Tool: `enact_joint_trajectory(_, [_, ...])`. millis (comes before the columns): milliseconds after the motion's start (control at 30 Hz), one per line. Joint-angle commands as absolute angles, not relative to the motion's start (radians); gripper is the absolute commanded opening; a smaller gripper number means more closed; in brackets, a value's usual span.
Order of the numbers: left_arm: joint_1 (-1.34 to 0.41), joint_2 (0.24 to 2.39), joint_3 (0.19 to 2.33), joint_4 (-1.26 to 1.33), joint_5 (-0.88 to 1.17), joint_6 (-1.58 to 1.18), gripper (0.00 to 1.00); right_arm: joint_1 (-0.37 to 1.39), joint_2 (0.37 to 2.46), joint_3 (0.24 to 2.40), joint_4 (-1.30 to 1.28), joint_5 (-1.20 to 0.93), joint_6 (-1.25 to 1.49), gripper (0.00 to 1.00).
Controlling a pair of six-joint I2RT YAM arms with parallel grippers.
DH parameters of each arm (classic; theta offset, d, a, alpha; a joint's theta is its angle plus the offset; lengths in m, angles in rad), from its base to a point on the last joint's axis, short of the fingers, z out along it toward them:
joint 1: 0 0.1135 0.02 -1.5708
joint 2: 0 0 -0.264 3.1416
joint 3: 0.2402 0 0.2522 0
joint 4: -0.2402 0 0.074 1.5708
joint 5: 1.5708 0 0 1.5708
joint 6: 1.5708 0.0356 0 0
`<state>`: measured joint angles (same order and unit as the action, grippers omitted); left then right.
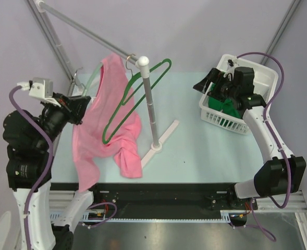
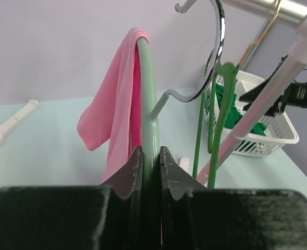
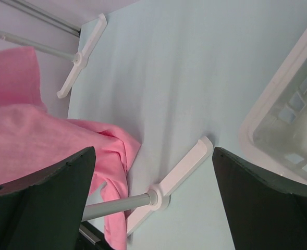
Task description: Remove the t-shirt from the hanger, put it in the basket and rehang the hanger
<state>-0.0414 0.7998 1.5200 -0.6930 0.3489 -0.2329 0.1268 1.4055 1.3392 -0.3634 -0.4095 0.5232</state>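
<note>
A pink t-shirt (image 1: 103, 130) hangs over a pale green hanger (image 1: 94, 75) off the rail, and its lower part trails onto the table. My left gripper (image 1: 84, 110) is shut on the pale green hanger's arm (image 2: 150, 130), right beside the shirt (image 2: 114, 109). The hanger's chrome hook (image 2: 218, 47) curves up toward the rail. My right gripper (image 1: 206, 83) is open and empty, held above the white basket, far from the shirt. In its wrist view the gripper (image 3: 153, 200) frames the stand's foot, with the pink shirt (image 3: 38, 135) at the left.
An empty dark green hanger (image 1: 137, 99) hangs on the rail, close to the right of the shirt. The white rack post (image 1: 150, 104) and its cross foot (image 1: 161, 138) stand mid-table. A white basket (image 1: 247, 122) with green cloth sits at the right.
</note>
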Motion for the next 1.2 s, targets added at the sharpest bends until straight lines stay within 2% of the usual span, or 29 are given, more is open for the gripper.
enact_joint_trajectory(0, [-0.038,0.778,1.392,-0.540,0.380,-0.268,0.00,0.121,1.411,1.347,-0.291,-0.437,0.525,1.00])
enact_joint_trajectory(200, [-0.037,0.796,1.218,-0.473,0.402,-0.284,0.01,0.114,1.420,1.301,-0.232,-0.503,0.560,1.00])
enact_joint_trajectory(400, [-0.015,1.053,1.049,-0.161,0.802,-0.471,0.00,0.127,1.425,1.198,-0.066,-0.590,0.692,0.99])
enact_joint_trajectory(533, [-0.060,1.193,1.054,-0.075,0.899,-0.529,0.00,0.182,1.457,1.152,0.070,-0.649,0.785,1.00])
enact_joint_trajectory(700, [-0.130,1.299,1.135,-0.161,0.900,-0.479,0.00,0.255,1.508,1.105,0.233,-0.661,0.897,0.98])
enact_joint_trajectory(833, [-0.164,1.289,1.095,-0.129,0.867,-0.494,0.00,0.302,1.555,1.097,0.268,-0.644,0.968,0.88])
enact_joint_trajectory(867, [-0.166,1.286,1.076,-0.114,0.862,-0.500,0.00,0.326,1.554,1.086,0.296,-0.635,1.023,0.82])
enact_joint_trajectory(967, [-0.186,1.264,1.042,-0.091,0.839,-0.505,0.00,0.374,1.555,1.052,0.350,-0.585,1.112,0.70])
enact_joint_trajectory(1067, [-0.202,1.243,1.011,-0.054,0.812,-0.517,0.00,0.406,1.549,1.023,0.388,-0.522,1.218,0.50])
enact_joint_trajectory(1167, [-0.216,1.232,1.009,-0.049,0.805,-0.519,0.00,0.457,1.548,1.011,0.396,-0.442,1.281,0.51])
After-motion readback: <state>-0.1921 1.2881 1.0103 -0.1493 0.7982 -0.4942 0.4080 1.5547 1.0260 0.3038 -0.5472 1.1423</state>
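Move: The pink t-shirt's far shoulder, on the light hanger that the left hand already holds, lies about 17 cm ahead of that hand and 8 cm to its right, at its height. The open right gripper waits some 14 cm ahead, 42 cm right and 18 cm lower. From the right hand, that shoulder is about 34 cm left, 3 cm ahead and 18 cm up; the rack post stands 21 cm left and 6 cm back, the empty green hanger 26 cm left and 6 cm back. The pink t-shirt on its hanger is swept down roughly 23 cm, right and forward towards the rack post by the left hand, which keeps its pinch, tips down and turns clockwise. The right hand then comes about 15 cm left and a little down to meet the shirt's far shoulder, rolling its left side up some 30 degrees, fingers closing to half open. ##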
